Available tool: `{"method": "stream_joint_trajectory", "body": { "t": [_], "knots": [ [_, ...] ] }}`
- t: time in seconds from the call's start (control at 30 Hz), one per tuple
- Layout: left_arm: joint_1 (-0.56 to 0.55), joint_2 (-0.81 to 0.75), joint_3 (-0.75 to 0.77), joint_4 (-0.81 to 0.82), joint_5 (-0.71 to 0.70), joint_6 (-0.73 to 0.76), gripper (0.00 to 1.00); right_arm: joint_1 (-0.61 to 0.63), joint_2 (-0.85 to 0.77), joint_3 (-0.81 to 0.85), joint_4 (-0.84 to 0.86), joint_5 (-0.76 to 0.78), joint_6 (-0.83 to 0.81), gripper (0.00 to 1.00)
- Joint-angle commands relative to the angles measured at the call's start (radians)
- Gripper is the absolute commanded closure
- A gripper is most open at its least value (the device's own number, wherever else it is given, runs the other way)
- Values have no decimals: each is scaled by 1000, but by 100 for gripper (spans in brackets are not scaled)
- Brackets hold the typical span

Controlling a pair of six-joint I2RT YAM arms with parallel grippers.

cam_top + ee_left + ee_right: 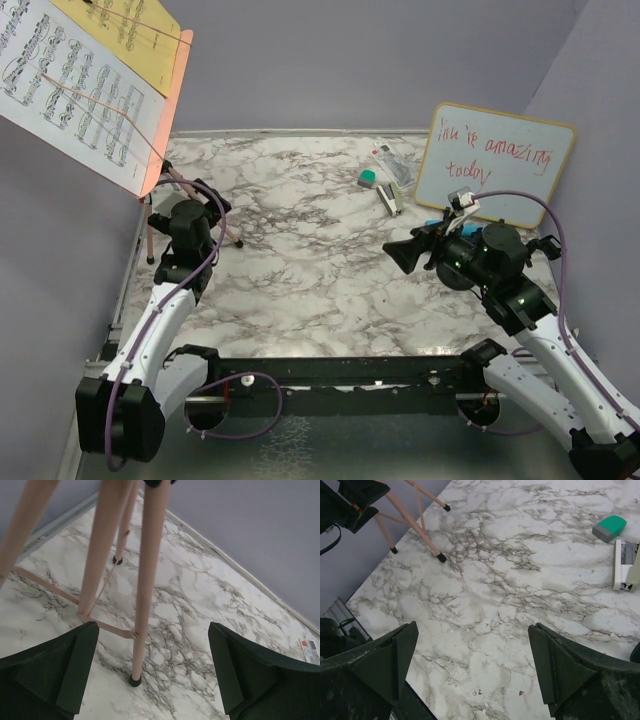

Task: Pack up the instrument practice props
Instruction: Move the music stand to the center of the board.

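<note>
The pink music rack [172,105] stands at the back left on thin pink tripod legs [190,195], with printed sheet-music pages [70,90] resting on it. My left gripper [213,203] is open, at the tripod. In the left wrist view one leg [145,605] with a black foot rises just ahead of the gap between the jaws [152,627], nearer the left finger, and nothing touches it. My right gripper [394,256] is open over bare marble on the right, holding nothing [472,626]. The tripod legs [420,530] are far from it. No microphones or mic poles can be made out.
A wood-framed whiteboard [495,165] with red writing leans at the back right. A green eraser [368,179] and a small stapler [390,200] lie to the left of it, also seen in the right wrist view as eraser [609,528] and stapler [625,572]. Grey walls enclose the marble table [310,270].
</note>
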Motion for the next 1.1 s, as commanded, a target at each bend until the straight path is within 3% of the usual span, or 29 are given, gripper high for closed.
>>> {"method": "stream_joint_trajectory", "body": {
  "t": [0.0, 0.5, 0.73, 0.93, 1.07],
  "knots": [
    [68, 3, 26, -14, -49, 9, 1, -3, -31, -18, 57, -80, -21, 0],
    [91, 264, 164, 143, -235, 106, 8, -3, -70, -32, 49, -40, -34, 1],
    [91, 366, 221, 152, -276, 136, 16, -3, -66, -34, 54, -37, -31, 1],
    [91, 392, 230, 155, -265, 157, 35, -3, -64, -34, 54, -39, -32, 2],
    [89, 373, 210, 145, -190, 162, 62, -3, -61, -36, 54, -33, -34, 2]
  ]
}}
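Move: The music stand's near leg, just under its black hub, is about 6 cm ahead of the open left hand, 7 cm to its left and a touch lower. That leg's foot stands roughly 6 cm ahead, about level sideways, some 22 cm below the hand. From the right hand the same part of the stand is about 18 cm ahead and 52 cm left, slightly lower. The left hand reaches about 7 cm left and 5 cm forward, half closing around the stand's leg below the hub. ##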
